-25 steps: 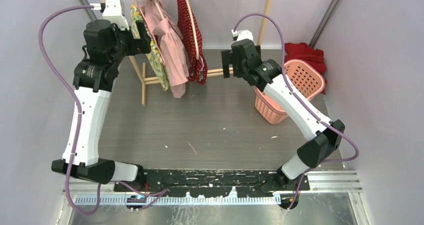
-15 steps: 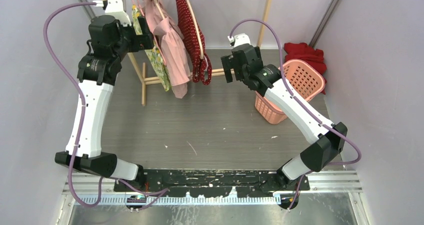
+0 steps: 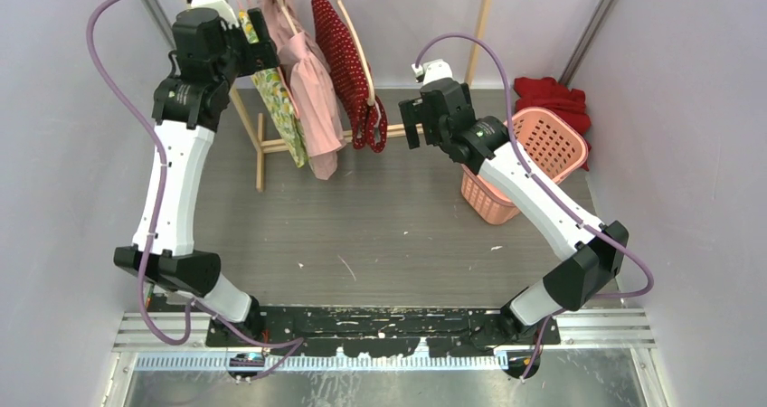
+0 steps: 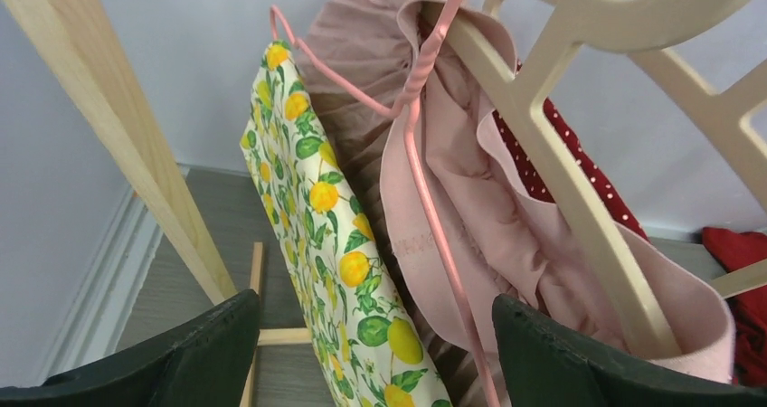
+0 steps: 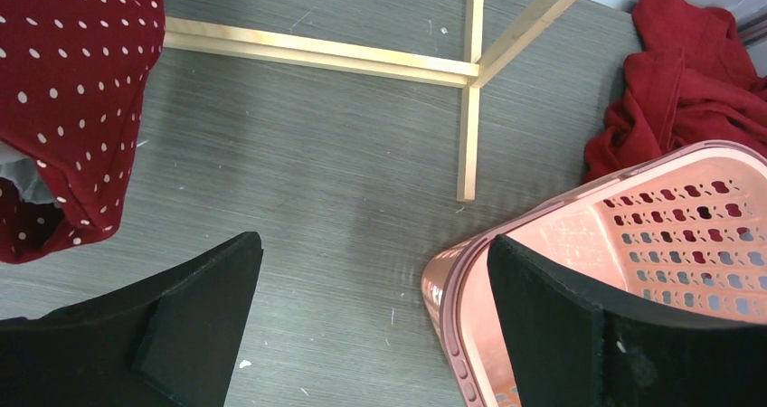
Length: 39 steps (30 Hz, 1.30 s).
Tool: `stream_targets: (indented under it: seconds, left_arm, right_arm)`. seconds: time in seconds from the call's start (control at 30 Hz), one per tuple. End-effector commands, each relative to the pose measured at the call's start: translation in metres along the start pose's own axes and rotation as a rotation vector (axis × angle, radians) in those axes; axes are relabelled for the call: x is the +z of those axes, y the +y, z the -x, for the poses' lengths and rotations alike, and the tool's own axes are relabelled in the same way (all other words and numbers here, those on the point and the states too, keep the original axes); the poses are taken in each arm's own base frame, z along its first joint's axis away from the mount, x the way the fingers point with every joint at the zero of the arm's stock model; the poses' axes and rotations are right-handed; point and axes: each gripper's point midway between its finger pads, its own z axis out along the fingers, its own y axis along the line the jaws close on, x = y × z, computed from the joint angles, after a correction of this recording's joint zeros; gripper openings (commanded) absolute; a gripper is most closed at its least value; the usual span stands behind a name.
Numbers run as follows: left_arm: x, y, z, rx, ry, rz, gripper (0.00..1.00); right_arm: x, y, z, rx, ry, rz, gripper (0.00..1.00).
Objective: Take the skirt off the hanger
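Three garments hang on the wooden rack (image 3: 262,145): a lemon-print one (image 3: 276,99) (image 4: 335,244), a gathered pink one (image 3: 312,90) (image 4: 452,181) and a red dotted one (image 3: 348,63) (image 4: 579,181). Which of them is the skirt I cannot tell. A pink wire hanger (image 4: 425,208) runs down between the lemon and pink cloth, and a pale wooden hanger (image 4: 561,181) carries pink fabric. My left gripper (image 3: 258,50) (image 4: 373,335) is open, close up against the lemon and pink garments and holding nothing. My right gripper (image 3: 409,122) (image 5: 375,262) is open over the floor, right of the red garment (image 5: 63,99).
A salmon laundry basket (image 3: 534,158) (image 5: 651,235) stands on the floor under my right arm. A red cloth (image 3: 547,90) (image 5: 687,72) lies heaped behind it. The rack's slanted post (image 4: 118,145) is left of my left gripper, and its floor bars (image 5: 317,52) cross ahead of my right gripper.
My left arm has pushed further back to the rack's top, against the hanging garments. The red dotted garment has swung slightly. My right gripper has shifted a little.
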Motion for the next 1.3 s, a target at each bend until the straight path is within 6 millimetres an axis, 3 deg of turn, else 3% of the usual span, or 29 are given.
stream_targets:
  seconds: [0.0,0.27,0.57,0.6,0.7,0.73,0.83,0.87,1.1,1.23,1.27]
  left_arm:
    - [0.011,-0.001,0.0,-0.031,-0.017,0.015,0.96]
    - [0.032,0.011,-0.01,0.0,-0.006,0.091,0.83]
    - [0.065,0.006,-0.008,0.074,-0.049,0.075,0.79]
    - [0.067,0.005,-0.007,0.076,-0.054,0.066,0.74]
    - [0.068,0.0,-0.007,0.089,-0.056,0.041,0.48]
    - [0.067,0.0,-0.007,0.09,-0.055,0.038,0.33]
    - [0.062,0.002,-0.006,0.095,-0.06,0.042,0.03]
    - [0.06,0.004,-0.006,0.097,-0.062,0.044,0.0]
    - [0.052,0.006,-0.007,0.182,-0.104,0.012,0.0]
    - [0.05,0.013,0.0,0.169,-0.21,0.026,0.0]
    - [0.048,0.012,0.012,0.153,-0.283,0.027,0.0]
  right_arm:
    - [-0.01,-0.001,0.02,0.027,-0.071,0.007,1.0]
    - [-0.011,-0.004,0.014,0.017,-0.06,0.0,1.0]
    - [-0.009,0.001,0.013,0.016,-0.048,0.016,1.0]
    - [-0.009,0.001,0.012,0.017,-0.046,0.015,1.0]
    - [-0.008,0.001,0.009,0.021,-0.039,0.014,1.0]
    - [-0.008,0.001,0.009,0.022,-0.039,0.015,1.0]
    - [-0.005,0.002,0.004,0.024,-0.029,0.016,1.0]
    - [-0.004,0.004,0.003,0.025,-0.024,0.018,1.0]
    - [0.004,0.01,-0.007,0.022,0.007,0.034,1.0]
    - [0.009,0.013,-0.016,0.011,0.03,0.04,1.0]
    - [0.01,0.014,-0.017,0.01,0.034,0.041,1.0]
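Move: The pink wire hanger's near arm, where the left fingers will shut, is about 7 cm ahead, 2 cm to the right and 5 cm below the left hand. From that hand, the lemon skirt hangs 13 cm ahead, 3 cm right and 18 cm down, the pink skirt equally far out but 11 cm right, and the rack post about 12 cm ahead and 7 cm left. From the right hand, the hanger arm is some 33 cm left, 12 cm ahead and 12 cm higher. The pink wire hanger's near arm ends up pinched between the left fingertips: the open left hand reaches forward about 6.5 cm while sinking some 5 cm, so the wire comes between the fingers, which then shut fully on it. Keeping them closed, the hand eases back about 1 cm and rolls slightly, left side up. ##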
